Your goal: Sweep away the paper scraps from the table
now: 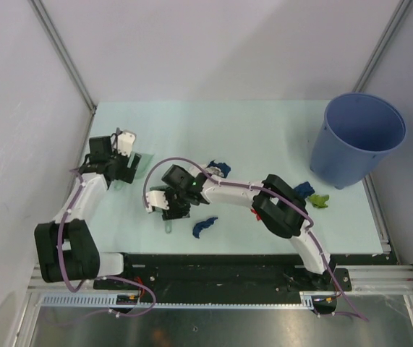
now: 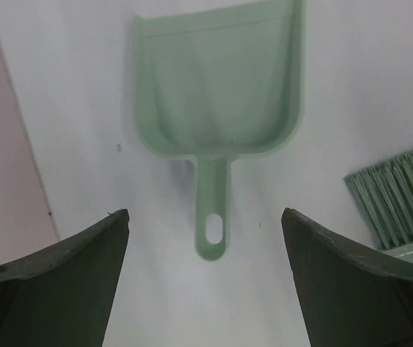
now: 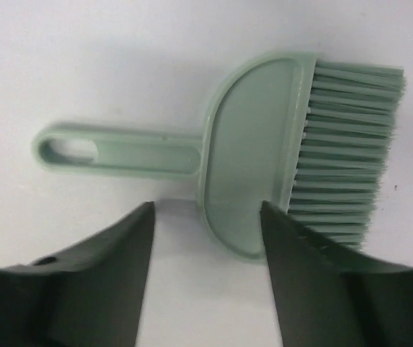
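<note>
Paper scraps lie on the pale table: a dark blue one near the front, another dark blue one behind my right arm, a green one and a blue one near the bucket. A red bit peeks from under the right arm. My left gripper is open above the mint-green dustpan, its handle lying between the jaws. My right gripper is open over the mint-green brush, and holds nothing.
A tall blue bucket stands at the back right. Grey walls close the left, back and right. A black-and-metal rail runs along the near edge. The brush bristles show right of the dustpan.
</note>
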### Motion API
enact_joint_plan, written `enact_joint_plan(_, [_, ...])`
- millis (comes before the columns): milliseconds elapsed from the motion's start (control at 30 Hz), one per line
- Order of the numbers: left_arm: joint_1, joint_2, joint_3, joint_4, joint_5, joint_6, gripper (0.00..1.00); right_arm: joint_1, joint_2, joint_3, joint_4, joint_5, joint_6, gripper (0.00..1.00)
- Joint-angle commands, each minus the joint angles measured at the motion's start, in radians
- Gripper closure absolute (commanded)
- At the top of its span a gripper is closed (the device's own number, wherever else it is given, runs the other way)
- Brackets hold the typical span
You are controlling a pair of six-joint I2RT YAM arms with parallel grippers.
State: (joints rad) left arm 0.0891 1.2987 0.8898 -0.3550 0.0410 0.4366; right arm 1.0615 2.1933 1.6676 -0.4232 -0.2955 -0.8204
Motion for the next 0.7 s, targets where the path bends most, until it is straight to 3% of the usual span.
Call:
enact_joint_plan(0, [-0.037,0.085,0.055,-0.006,0.088,0.128,0.09,-0.009,-0.089,-0.061,0.07,-0.007,0.029,0.26])
enact_joint_plan(33, [-0.051,0.109,0.064,-0.004,0.082,0.14,0.08,-0.009,-0.122,-0.084,0.078,-0.01,0.033,0.17])
enact_joint_plan(133, [-0.119,0.187,0.095,-0.015,0.046,0.194,0.08,-0.011,-0.187,-0.133,0.107,-0.016,0.07,0.11])
enact_joint_plan(267, [-0.17,0.301,0.144,-0.025,0.024,0.228,0.08,-0.021,-0.346,-0.221,0.164,-0.039,0.119,0.11])
enact_joint_plan(467, [-0.181,0.496,0.26,-0.045,-0.08,0.179,0.25,-0.037,-0.492,-0.308,0.169,-0.033,0.204,0.12])
enact_joint_plan(567, [-0.181,0.549,0.296,-0.068,-0.089,0.15,0.45,-0.035,-0.561,-0.354,0.178,-0.016,0.233,0.11])
enact_joint_plan(600, [-0.181,0.559,0.304,-0.078,-0.086,0.134,0.69,-0.037,-0.593,-0.377,0.182,-0.01,0.243,0.12])
enact_joint_plan(667, [-0.181,0.568,0.328,-0.102,-0.082,0.084,0.93,-0.035,-0.624,-0.397,0.198,0.019,0.274,0.12])
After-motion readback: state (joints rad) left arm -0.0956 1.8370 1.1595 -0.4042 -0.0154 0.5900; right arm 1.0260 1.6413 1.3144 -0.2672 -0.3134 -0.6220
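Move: The dustpan lies about 5 cm ahead of the left hand, 1 cm to its right and 12 cm below; the brush is some 8 cm back and 13 cm right. From the right hand, its fingers already parting at the brush head's edge, the brush's middle is 4 cm left, level ahead, 3 cm lower. The navy scrap lies 7 cm back and 8 cm right; the white-and-blue scraps, 11 cm ahead and 10 cm right. Left drops 10 cm, forward and rightward, closing on the dustpan's right rim; right opens and rises 15 cm off the brush. ##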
